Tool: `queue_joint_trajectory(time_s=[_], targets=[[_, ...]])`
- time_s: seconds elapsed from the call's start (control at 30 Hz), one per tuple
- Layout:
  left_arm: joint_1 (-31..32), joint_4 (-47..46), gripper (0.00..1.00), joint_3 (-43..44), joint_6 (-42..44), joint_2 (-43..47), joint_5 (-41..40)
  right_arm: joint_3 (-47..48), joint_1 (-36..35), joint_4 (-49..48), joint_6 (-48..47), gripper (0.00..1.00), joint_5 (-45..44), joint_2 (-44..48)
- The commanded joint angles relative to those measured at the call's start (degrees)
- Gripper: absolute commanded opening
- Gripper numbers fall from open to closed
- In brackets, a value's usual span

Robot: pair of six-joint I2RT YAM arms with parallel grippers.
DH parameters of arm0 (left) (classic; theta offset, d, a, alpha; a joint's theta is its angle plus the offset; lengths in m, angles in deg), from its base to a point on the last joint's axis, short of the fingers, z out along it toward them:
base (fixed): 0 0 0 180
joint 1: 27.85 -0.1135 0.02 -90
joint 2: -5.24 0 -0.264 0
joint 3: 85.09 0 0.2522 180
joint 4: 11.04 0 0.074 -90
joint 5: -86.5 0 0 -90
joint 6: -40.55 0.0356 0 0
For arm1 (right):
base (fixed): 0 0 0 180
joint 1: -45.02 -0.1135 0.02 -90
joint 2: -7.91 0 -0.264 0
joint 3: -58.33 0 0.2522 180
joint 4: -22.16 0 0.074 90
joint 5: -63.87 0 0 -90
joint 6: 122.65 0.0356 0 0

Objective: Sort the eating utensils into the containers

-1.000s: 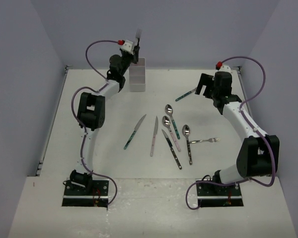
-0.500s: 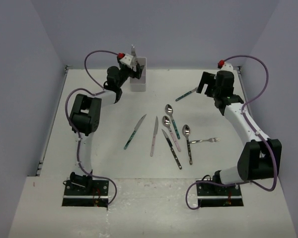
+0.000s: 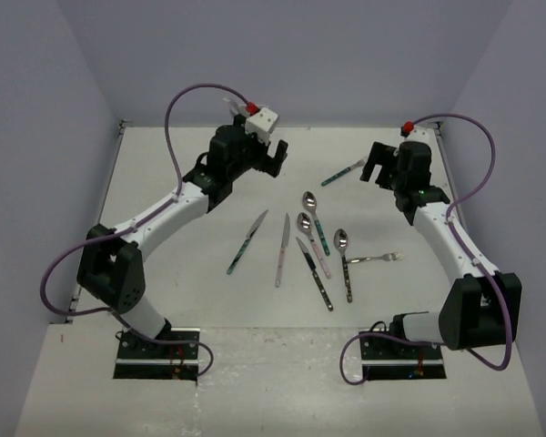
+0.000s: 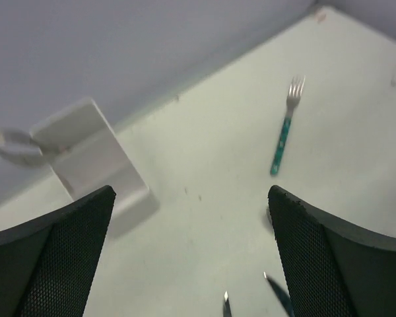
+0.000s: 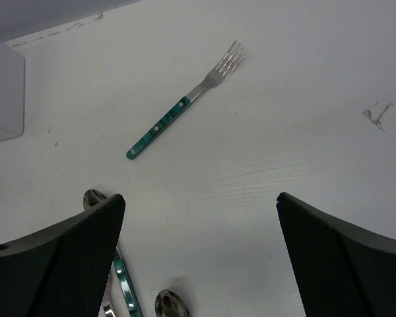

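Observation:
My left gripper hangs open and empty over the far middle of the table, and it hides the container in the top view. In the left wrist view the white container stands left of the open gripper, with a metal utensil head poking out of its top. A teal-handled fork lies just left of my right gripper, which is also open and empty. That fork lies ahead of the right gripper. Several utensils lie mid-table: a teal-handled knife, a pale knife, spoons and a silver fork.
Purple walls close the table on the left, back and right. A corner of the container shows at the left edge of the right wrist view. Both arm bases sit at the near edge.
The left gripper opened, leaving its utensil in the container, then came back toward the near side and slightly to the right. The right arm shifted only slightly.

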State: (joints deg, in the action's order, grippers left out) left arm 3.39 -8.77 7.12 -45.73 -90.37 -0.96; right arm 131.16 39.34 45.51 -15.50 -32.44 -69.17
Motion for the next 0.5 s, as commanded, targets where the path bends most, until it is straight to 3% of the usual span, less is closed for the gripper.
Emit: queue_joint_trajectory(time_s=[0.0, 0.2, 0.33, 0.47], targets=[[-0.9, 21.5, 1.0, -7.2, -4.7, 5.2, -6.2, 0.3, 0.0, 0.3, 1.1, 0.99, 0.3, 1.1], [-0.9, 31.3, 1.0, -17.5, -14.3, 8.3, 1.1, 2.9, 0.0, 1.3, 1.8, 0.99, 3.1, -1.7], [-1.0, 39.0, 1.0, -19.2, -17.4, 2.7, -1.9, 2.8, 0.0, 2.0, 2.7, 0.99, 3.4, -1.8], [0.0, 39.7, 1.0, -19.1, -15.8, -1.9, 1.3, 2.8, 0.0, 3.3, 3.5, 0.99, 0.0, -1.0]])
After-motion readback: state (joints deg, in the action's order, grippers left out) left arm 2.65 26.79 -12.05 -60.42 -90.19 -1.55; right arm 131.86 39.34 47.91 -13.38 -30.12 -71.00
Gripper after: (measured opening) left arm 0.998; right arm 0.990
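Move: The green-handled knife lies about 29 cm below the left gripper, some 16 cm back and 9 cm to its left. The pink-handled knife is roughly 10 cm to the right of that knife and 3 cm nearer the base; the pink-handled spoon lies some 19 cm to the right of the green-handled knife and 2 cm nearer the base. From the right gripper, the green-handled knife is about 35 cm left, 12 cm back and 20 cm below. Bring the left gripper down fast, some 25 cm, while drawing it back about 15 cm and left a little less, away from the container and in over the green-handled knife. Tip the fingers down by roughly 50 degrees on the way, from nearly level to steeply down, and keep them wide open, straddling the knife from just above without touching it. ##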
